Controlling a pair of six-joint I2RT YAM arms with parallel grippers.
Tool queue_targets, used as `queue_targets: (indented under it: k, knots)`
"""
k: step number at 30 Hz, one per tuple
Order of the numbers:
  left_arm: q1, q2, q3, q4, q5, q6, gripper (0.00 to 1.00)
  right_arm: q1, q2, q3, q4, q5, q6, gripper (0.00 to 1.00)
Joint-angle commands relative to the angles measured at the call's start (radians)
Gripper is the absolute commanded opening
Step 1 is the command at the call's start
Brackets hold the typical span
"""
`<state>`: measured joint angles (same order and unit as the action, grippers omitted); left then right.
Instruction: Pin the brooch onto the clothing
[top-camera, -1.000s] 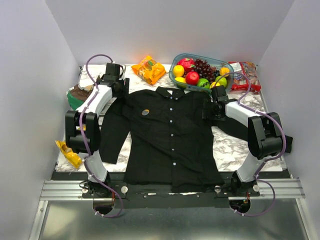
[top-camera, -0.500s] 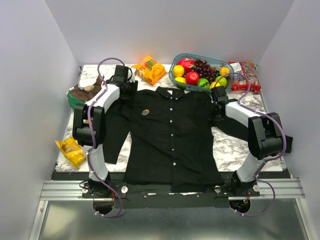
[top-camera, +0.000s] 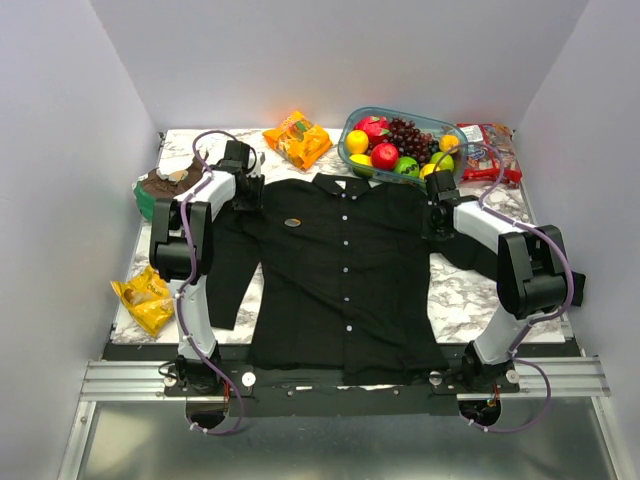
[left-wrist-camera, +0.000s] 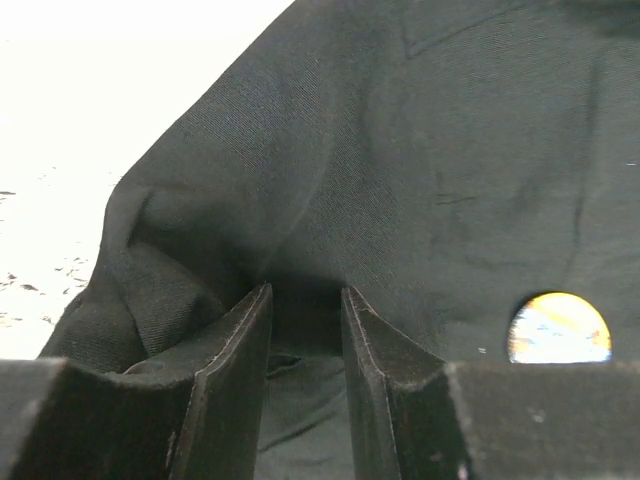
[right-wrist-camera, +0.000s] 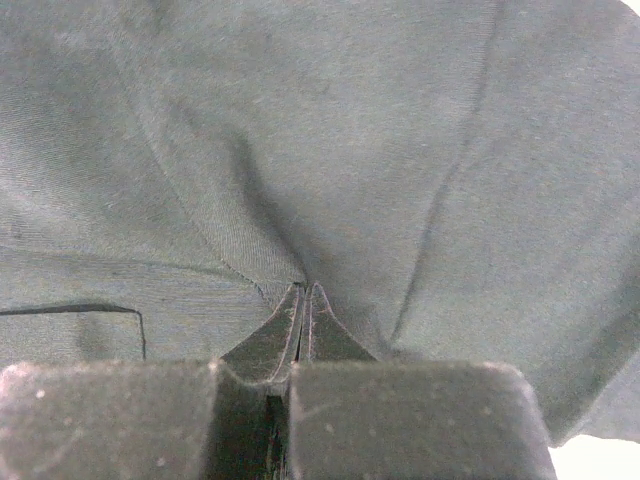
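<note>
The clothing (top-camera: 345, 290), a black button-up shirt, lies spread flat on the marble table. The brooch (top-camera: 293, 222), a small pale disc, rests on its left chest; in the left wrist view the brooch (left-wrist-camera: 559, 328) shows to the right of the fingers. My left gripper (top-camera: 245, 190) is low at the shirt's left shoulder. Its jaws (left-wrist-camera: 305, 290) stand a narrow gap apart, with bunched cloth (left-wrist-camera: 400, 150) in and ahead of the gap. My right gripper (top-camera: 432, 215) is at the right shoulder. There the fingertips (right-wrist-camera: 306, 287) are pressed together on a pinch of puckered fabric (right-wrist-camera: 300, 130).
A fruit bowl (top-camera: 400, 143), an orange snack bag (top-camera: 297, 138) and a red packet (top-camera: 490, 150) line the far edge. A green bowl with brown contents (top-camera: 160, 190) sits beside the left arm. A yellow packet (top-camera: 145, 298) lies at the left edge.
The left arm swung right and came down on the shirt's left shoulder, its jaws narrowing. The right gripper shifted to the right shoulder and closed on the cloth.
</note>
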<state>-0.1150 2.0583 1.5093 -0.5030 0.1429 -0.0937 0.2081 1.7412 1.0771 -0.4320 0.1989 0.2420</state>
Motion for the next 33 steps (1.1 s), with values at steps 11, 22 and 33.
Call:
queue_targets:
  k: [11,22,33]
  knots:
    - [0.005,-0.016,0.008,0.061,0.141,0.005,0.54,-0.038,0.012,0.104,-0.030,-0.001,-0.044,0.06]
    - [-0.049,-0.202,-0.063,0.181,0.221,-0.052,0.75,0.308,-0.377,-0.043,0.033,-0.009,0.034,0.71]
    - [-0.081,0.005,0.057,0.153,0.313,-0.100,0.70,0.983,-0.235,-0.002,0.119,0.060,0.250,0.71]
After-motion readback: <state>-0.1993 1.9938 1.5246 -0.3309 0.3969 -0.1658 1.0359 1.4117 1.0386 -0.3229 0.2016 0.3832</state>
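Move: The left gripper is down at the clothing's left shoulder, half open; the brooch lies about 11 cm to its right and 3 cm back, at almost the same height, with the collar about 26 cm right and 6 cm ahead. The right gripper is shut on cloth by the other shoulder. The panel below the brooch is about 39 cm to its left and 13 cm back, the middle button 24 cm left and 10 cm back, and the brooch 39 cm left and 3 cm ahead. Keep the right fingers shut on the cloth for a small tug forward and right, then open them wide, lift off and swing about 28 cm left and 15 cm back, high over the buttons towards the panel below the brooch, turning counter-clockwise some 40 degrees. Slide the left gripper slightly right, open it wider, raise it off the shoulder and carry it about 9 cm right to above the brooch, starting to sink again. ##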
